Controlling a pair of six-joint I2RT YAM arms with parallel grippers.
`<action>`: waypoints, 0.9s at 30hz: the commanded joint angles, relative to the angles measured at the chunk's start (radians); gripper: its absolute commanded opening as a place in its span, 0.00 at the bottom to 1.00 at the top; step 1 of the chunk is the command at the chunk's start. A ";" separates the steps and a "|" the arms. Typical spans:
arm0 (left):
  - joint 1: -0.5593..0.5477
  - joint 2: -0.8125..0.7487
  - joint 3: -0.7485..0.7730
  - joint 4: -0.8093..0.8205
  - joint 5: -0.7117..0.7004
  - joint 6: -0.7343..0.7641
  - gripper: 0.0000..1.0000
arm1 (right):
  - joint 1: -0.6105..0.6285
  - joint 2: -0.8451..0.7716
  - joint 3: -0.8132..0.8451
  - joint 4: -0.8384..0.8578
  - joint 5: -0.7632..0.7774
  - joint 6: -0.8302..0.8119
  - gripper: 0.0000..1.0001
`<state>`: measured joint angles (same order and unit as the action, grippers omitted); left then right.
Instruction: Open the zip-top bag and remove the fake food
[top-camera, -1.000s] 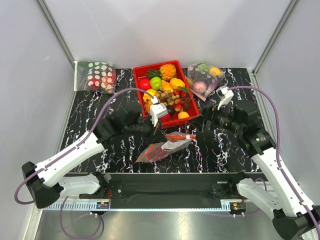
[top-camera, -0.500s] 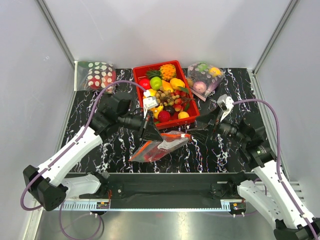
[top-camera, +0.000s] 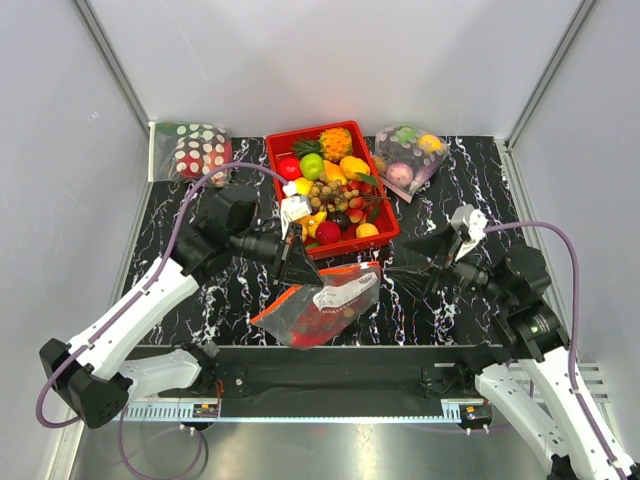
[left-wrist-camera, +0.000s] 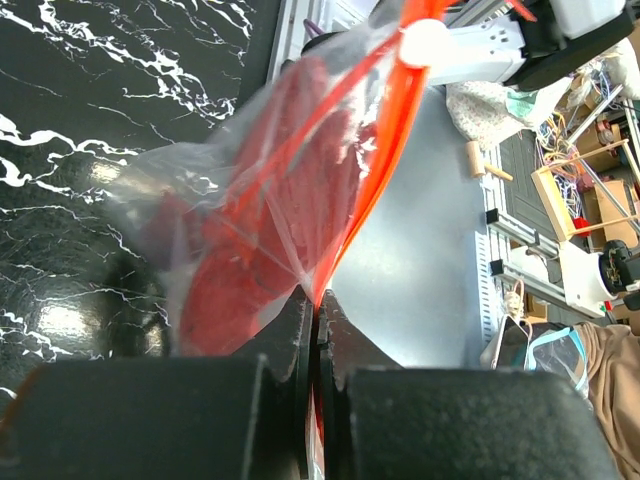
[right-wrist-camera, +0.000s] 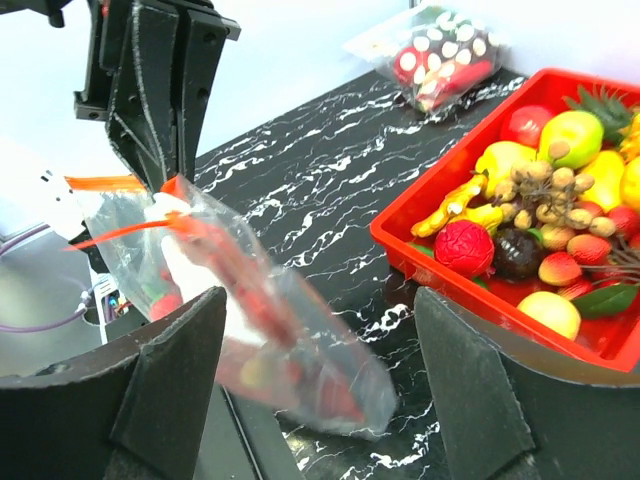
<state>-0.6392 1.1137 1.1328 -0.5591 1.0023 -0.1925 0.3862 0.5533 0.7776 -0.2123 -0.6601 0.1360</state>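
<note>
The zip-top bag (top-camera: 318, 308) hangs tilted over the table's near edge, with its white label (top-camera: 336, 296) facing up. My left gripper (top-camera: 298, 266) is shut on the middle of its orange-red zip strip (left-wrist-camera: 372, 170). The pinch shows in the left wrist view (left-wrist-camera: 318, 300). The fake food (left-wrist-camera: 240, 270) is a blurred red mass inside the bag; I cannot tell the pieces apart. My right gripper (top-camera: 408, 262) is open and empty, just right of the bag. In the right wrist view the bag (right-wrist-camera: 260, 330) hangs in front of the open fingers (right-wrist-camera: 175, 370).
A red tray (top-camera: 385, 235) of mixed fruits stands at the back middle, close behind both grippers. A white-dotted red bag (top-camera: 200, 150) lies at the back left. A clear bag of pastel fruits (top-camera: 408, 158) lies at the back right. The table is black marble (top-camera: 440, 300).
My left gripper has kept hold of the bag's zip strip and lifted it a little higher. My right arm has risen a little and moved toward the near edge, its gripper open.
</note>
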 joint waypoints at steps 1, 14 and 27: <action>0.007 -0.038 0.035 0.027 0.050 -0.007 0.00 | 0.000 -0.018 0.020 -0.035 0.008 -0.024 0.82; 0.007 -0.032 0.010 0.085 0.076 -0.056 0.00 | 0.003 0.142 -0.005 0.178 -0.239 0.089 0.65; 0.004 0.009 0.008 0.133 0.088 -0.079 0.00 | 0.016 0.169 -0.038 0.353 -0.326 0.171 0.58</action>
<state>-0.6373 1.1202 1.1320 -0.5098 1.0420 -0.2447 0.3904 0.7204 0.7490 0.0391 -0.9401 0.2703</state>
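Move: The zip-top bag's free right corner, with its orange zip strips, lies about 5 cm left and 3 cm back of the right hand, near its height. The bag's food-filled body hangs some 15 cm left, 8 back and 8 below; on the table some 20 cm below, the red tray is about 24 ahead and 12 left. From the left hand, already holding the zip edge, that corner is about 13 cm right and 3 ahead. Still pinching the orange zip edge, the left hand holds the bag up almost in place while the right hand comes about 3.5 cm left to its free corner. On the way the right hand dips some 2.5 cm and rises again, swings about 15 degrees counter-clockwise, and narrows its open fingers to a little over half; whether they touch the plastic can't be made out. ##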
